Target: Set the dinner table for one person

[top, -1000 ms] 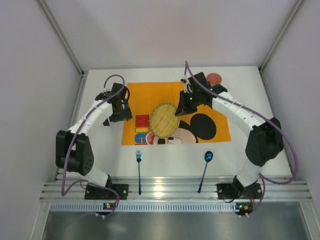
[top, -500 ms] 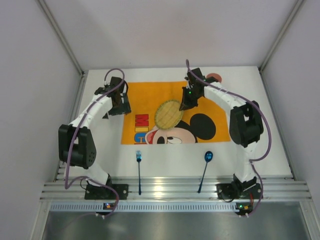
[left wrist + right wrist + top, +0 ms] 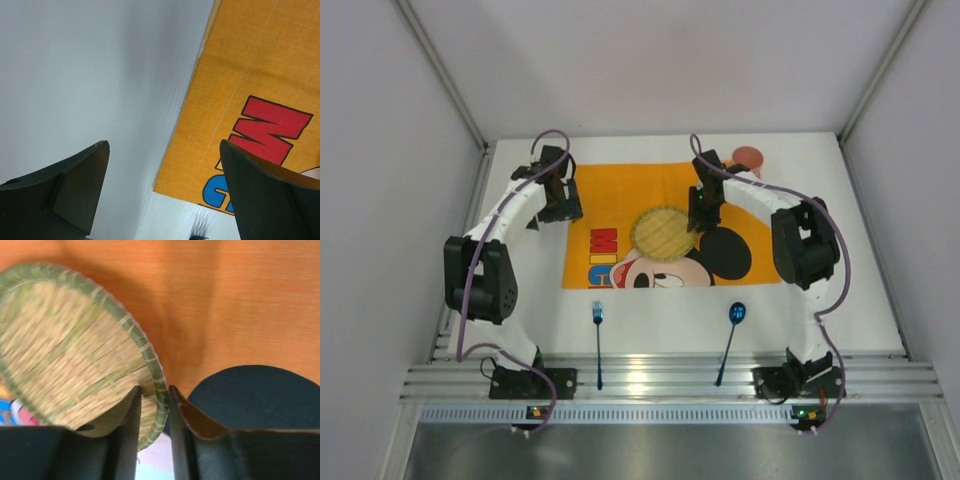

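Note:
The white dinner table [image 3: 840,230] carries an orange cartoon-mouse placemat [image 3: 620,190]. My right gripper [image 3: 698,214] is opening around the green rim of a round woven straw plate [image 3: 663,233], low over the placemat; in the right wrist view the plate [image 3: 65,355] fills the left and my gripper's fingers are around its rim. My left gripper [image 3: 558,205] is open and empty at the placemat's left edge; in the left wrist view the gripper [image 3: 165,150] frames the table [image 3: 90,75] and the placemat's corner [image 3: 240,90]. A blue fork [image 3: 598,340] and a blue spoon [image 3: 731,335] lie near the front edge.
A small reddish round item [image 3: 750,157] lies at the back of the table behind my right arm. Grey walls close in the table on the left, right and back. A metal rail [image 3: 650,380] runs along the near edge.
My right gripper has lowered the woven plate, and the plate now lies flatter over the placemat. My left gripper has shifted slightly toward the back.

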`<state>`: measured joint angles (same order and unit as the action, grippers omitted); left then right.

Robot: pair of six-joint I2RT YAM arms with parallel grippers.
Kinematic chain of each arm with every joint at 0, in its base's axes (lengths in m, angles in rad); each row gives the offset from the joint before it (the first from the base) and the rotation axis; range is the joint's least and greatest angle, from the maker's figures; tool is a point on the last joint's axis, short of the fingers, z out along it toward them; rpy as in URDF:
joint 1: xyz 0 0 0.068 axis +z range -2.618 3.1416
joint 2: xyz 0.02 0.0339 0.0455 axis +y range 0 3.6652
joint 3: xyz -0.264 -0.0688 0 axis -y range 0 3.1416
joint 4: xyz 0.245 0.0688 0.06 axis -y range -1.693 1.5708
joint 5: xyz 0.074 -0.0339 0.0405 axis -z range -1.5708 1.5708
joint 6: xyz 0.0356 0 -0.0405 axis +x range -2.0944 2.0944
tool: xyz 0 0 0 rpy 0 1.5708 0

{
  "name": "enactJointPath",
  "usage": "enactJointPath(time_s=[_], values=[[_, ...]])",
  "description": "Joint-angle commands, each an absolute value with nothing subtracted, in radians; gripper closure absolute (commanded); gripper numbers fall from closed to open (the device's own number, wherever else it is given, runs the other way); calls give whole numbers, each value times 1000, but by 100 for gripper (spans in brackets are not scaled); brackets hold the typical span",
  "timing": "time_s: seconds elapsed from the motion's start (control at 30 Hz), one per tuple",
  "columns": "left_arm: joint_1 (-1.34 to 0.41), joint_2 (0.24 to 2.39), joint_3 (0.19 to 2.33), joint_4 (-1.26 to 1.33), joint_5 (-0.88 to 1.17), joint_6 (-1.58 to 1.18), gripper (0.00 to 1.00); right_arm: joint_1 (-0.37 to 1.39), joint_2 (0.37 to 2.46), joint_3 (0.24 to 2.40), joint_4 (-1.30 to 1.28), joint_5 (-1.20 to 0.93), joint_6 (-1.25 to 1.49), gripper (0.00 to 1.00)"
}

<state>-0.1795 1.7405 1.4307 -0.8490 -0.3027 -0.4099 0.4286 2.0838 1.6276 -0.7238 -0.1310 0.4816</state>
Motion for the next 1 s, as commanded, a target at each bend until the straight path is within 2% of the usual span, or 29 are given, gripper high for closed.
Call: enactJointPath(time_s=[0.0,0.07,0.1,0.17,0.37,0.47,0.73,0.77,0.9,0.97], values=[[-176,1755,1489,-848,-290,-391,3,426,2112,1646,-790,52,431,63],[-176,1759,1503,-857,-284,-397,3,428,2094,1670,-822,86,420,47],[-176,1759,1506,-864,-282,-399,3,428,2082,1686,-831,95,417,33],[-176,1752,1497,-880,-278,-411,3,434,2016,1684,-848,130,410,24],[-186,1614,1280,-841,-213,-480,5,457,1708,1527,-847,160,405,21],[-224,1542,1158,-819,-175,-535,9,459,1553,1412,-847,144,417,19],[-463,1382,915,-756,-161,-736,13,459,1289,1166,-864,69,433,19],[-480,1355,895,-750,-157,-751,14,459,1276,1152,-867,69,434,20],[-554,1287,805,-723,-134,-816,32,460,1215,1091,-880,64,434,20],[-574,1258,770,-713,-120,-844,35,459,1181,1075,-890,58,431,20]])
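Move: Behind the left hand, about 25 cm back, 9 cm right and 10 cm down, lies the fork; the plate is some 24 cm to that hand's right and level with it, the placemat's middle 26 cm right and 2 cm ahead, both 10 cm below. From the right hand at the plate's rim, the spoon is about 26 cm back, 8 cm right; the plate's middle 7 cm left, level; the cup 12 cm ahead, 11 cm right. Letting go of the plate's right rim, the right hand opens wide, dips slightly while easing right, then lifts clear to about 14 cm and swings back and right towards the spoon, sinking again at the end. After a brief wait the left hand sweeps back about 18 cm, right and down towards the fork, fingers narrowing by a third without touching it. ##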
